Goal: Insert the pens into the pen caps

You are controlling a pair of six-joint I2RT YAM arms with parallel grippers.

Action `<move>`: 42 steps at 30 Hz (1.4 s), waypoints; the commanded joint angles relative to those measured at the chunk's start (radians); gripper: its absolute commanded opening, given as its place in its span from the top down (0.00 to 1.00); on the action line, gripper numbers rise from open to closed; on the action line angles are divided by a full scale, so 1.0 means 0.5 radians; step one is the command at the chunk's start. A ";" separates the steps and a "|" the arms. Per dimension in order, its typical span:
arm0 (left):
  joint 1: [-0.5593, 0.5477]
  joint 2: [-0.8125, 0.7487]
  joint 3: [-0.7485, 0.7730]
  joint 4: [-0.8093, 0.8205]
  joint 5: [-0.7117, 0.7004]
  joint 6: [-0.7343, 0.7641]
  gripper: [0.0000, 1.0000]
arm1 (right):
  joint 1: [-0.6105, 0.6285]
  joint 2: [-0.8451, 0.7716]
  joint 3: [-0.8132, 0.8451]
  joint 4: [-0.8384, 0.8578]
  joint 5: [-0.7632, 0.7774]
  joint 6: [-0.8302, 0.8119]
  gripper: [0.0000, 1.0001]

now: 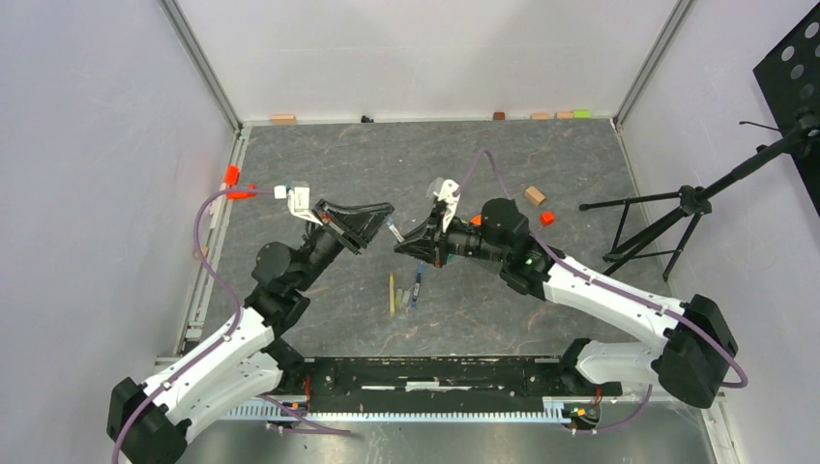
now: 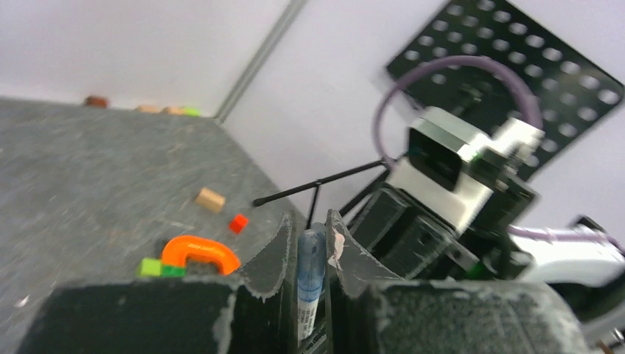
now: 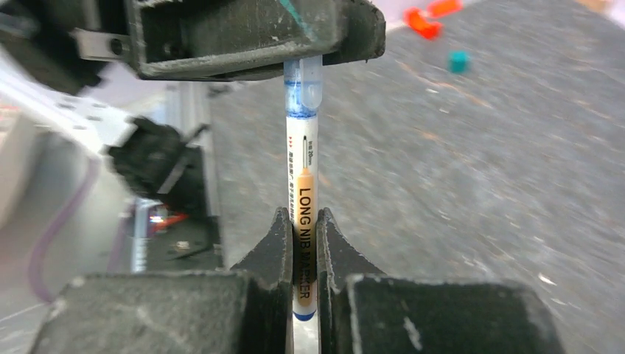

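Both grippers meet above the middle of the table. A white-barrelled pen (image 3: 301, 193) with "LONG NIB MARKER" printed on it is clamped in my right gripper (image 3: 303, 221). Its tip sits inside a translucent bluish pen cap (image 3: 303, 87). My left gripper (image 2: 309, 227) is shut on that pen cap (image 2: 310, 259), tips facing the right gripper (image 1: 410, 242). From above, the held pen (image 1: 395, 230) spans the short gap between the left gripper (image 1: 375, 222) and the right one. On the table below lie a pale yellow pen (image 1: 392, 292), a dark blue-ended pen (image 1: 417, 285) and a small grey pen cap (image 1: 402, 299).
An orange arch (image 2: 199, 253), green blocks (image 2: 151, 267), a red cube (image 1: 547, 218) and a wooden block (image 1: 535, 195) lie on the right half of the table. A black tripod (image 1: 667, 217) stands at the right edge. Small blocks (image 1: 282, 119) line the back wall.
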 commanded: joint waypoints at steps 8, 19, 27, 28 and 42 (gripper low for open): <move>-0.155 0.210 0.028 0.107 1.251 0.185 0.98 | -0.266 -0.086 -0.018 1.851 -0.929 1.155 1.00; -0.214 0.184 0.103 -0.073 1.280 0.231 0.97 | -0.288 -0.100 0.044 2.189 -1.272 1.374 1.00; -0.224 0.241 0.191 -0.167 1.378 0.303 0.70 | -0.291 -0.159 0.056 1.861 -1.250 1.185 1.00; -0.226 0.233 0.191 -0.173 1.353 0.298 0.60 | -0.293 -0.184 0.047 1.778 -1.240 1.118 1.00; -0.226 -0.290 0.299 -0.703 0.909 0.418 0.00 | -0.293 -0.471 -0.073 0.731 -0.726 0.454 1.00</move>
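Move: The pen is in the right fingers and its cap already in the left ones, cap end up. From the left hand the pen's middle lies about 4 cm below, 1 cm back and 2 cm right; from the right hand the cap is about 7 cm up, 2 cm ahead and 3 cm left. Some 31 cm under the left hand lie the yellow pen 7 cm back, the clear caps 8 cm back and 2 cm right, and the blue pen 6 cm back and 6 cm right. Back and up together, both hands carry the capped pen about 11 cm towards the bases and 8 cm higher, veering slightly right while the left turns some 30 degrees clockwise and the right about 40 counter-clockwise. Then the left fingers open wide, let go of the cap and sink about 7 cm, while the right, keeping its pinch, lifts the pen another 6 cm and turns partly back. ##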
